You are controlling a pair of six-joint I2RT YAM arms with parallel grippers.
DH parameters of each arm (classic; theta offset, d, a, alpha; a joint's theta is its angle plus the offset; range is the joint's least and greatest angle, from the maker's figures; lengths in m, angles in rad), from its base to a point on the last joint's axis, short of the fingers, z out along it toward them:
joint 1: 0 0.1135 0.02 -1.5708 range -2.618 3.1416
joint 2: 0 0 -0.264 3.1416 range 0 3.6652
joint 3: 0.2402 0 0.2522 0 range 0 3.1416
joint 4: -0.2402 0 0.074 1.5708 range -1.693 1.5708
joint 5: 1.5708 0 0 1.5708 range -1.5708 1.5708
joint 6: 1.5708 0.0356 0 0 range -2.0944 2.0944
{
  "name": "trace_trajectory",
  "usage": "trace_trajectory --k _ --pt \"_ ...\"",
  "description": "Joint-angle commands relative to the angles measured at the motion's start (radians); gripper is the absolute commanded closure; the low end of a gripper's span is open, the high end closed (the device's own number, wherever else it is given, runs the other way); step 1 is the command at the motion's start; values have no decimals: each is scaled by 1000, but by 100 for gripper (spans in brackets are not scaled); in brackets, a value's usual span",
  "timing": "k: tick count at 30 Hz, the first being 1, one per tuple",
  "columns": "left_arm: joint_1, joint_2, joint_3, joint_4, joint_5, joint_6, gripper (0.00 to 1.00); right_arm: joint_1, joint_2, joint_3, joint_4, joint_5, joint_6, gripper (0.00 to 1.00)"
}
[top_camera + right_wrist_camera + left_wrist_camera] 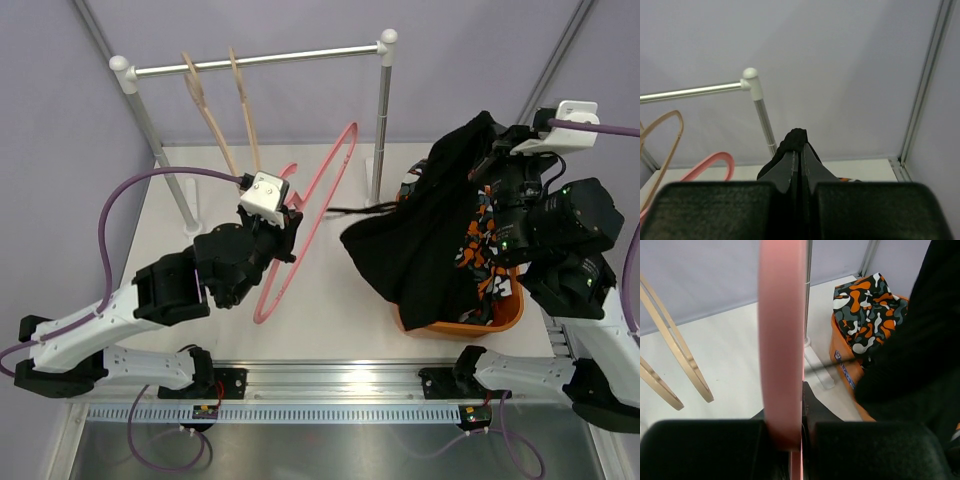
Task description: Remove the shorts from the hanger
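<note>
My left gripper [288,226] is shut on a pink hanger [318,215] and holds it tilted above the table; in the left wrist view the pink hanger [782,335] fills the gap of the gripper [802,407]. My right gripper [497,150] is shut on a fold of black shorts [430,235], which hang down over an orange basket [505,318]. The right wrist view shows the gripper [800,150] pinching the black shorts [796,136]. Patterned shorts [482,240] lie in the basket, as do the patterned shorts [867,315] in the left wrist view. A thin dark string runs from the hanger towards the black shorts.
A metal clothes rack [260,60] stands at the back with two wooden hangers [215,110] on its rail. Its right post [381,120] rises between the pink hanger and the basket. Grey walls close in the back and sides.
</note>
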Motion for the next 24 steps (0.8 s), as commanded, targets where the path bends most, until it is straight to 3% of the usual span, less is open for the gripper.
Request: trace_trajectory --k 1,6,13,17,21,24 --pt "9 -4 39 14 11 -33 100 -160 -42 11 -213 -108 302 100" --pt "21 11 58 -8 24 -40 100 -268 -174 -170 -299 -145 454 100" --pt "44 31 72 -22 37 -37 100 -288 -438 -533 -466 -116 752 100" --pt "95 48 75 -23 93 -56 100 -288 -541 -713 -492 -254 877 99" --pt "181 88 113 -46 165 -82 100 -288 -443 -770 -500 -340 925 87" --pt "225 137 167 -90 196 -91 100 -288 -395 -762 -497 -398 940 63"
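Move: Below the right hand, which pinches the black shorts high over the basket, the orange basket's middle lies about 47 cm down, some 3 cm ahead and 4 cm to the right. The camo shorts already in it are centred about 9 cm ahead of the hand and 3 cm right. The rack's right post stands some 20 cm ahead and 11 cm left. From the left hand, the basket is about 31 cm right, 8 cm ahead and well below. Lowering the held black shorts into the orange basket, the right hand drops quickly by about 30 cm, swinging out to its right and then partly back left, while its wrist tips downward some 35 degrees. Near the bottom its shut fingers begin to open, to about a third. The left hand keeps its pinch on the pink hanger and carries it about 4 cm forward. ##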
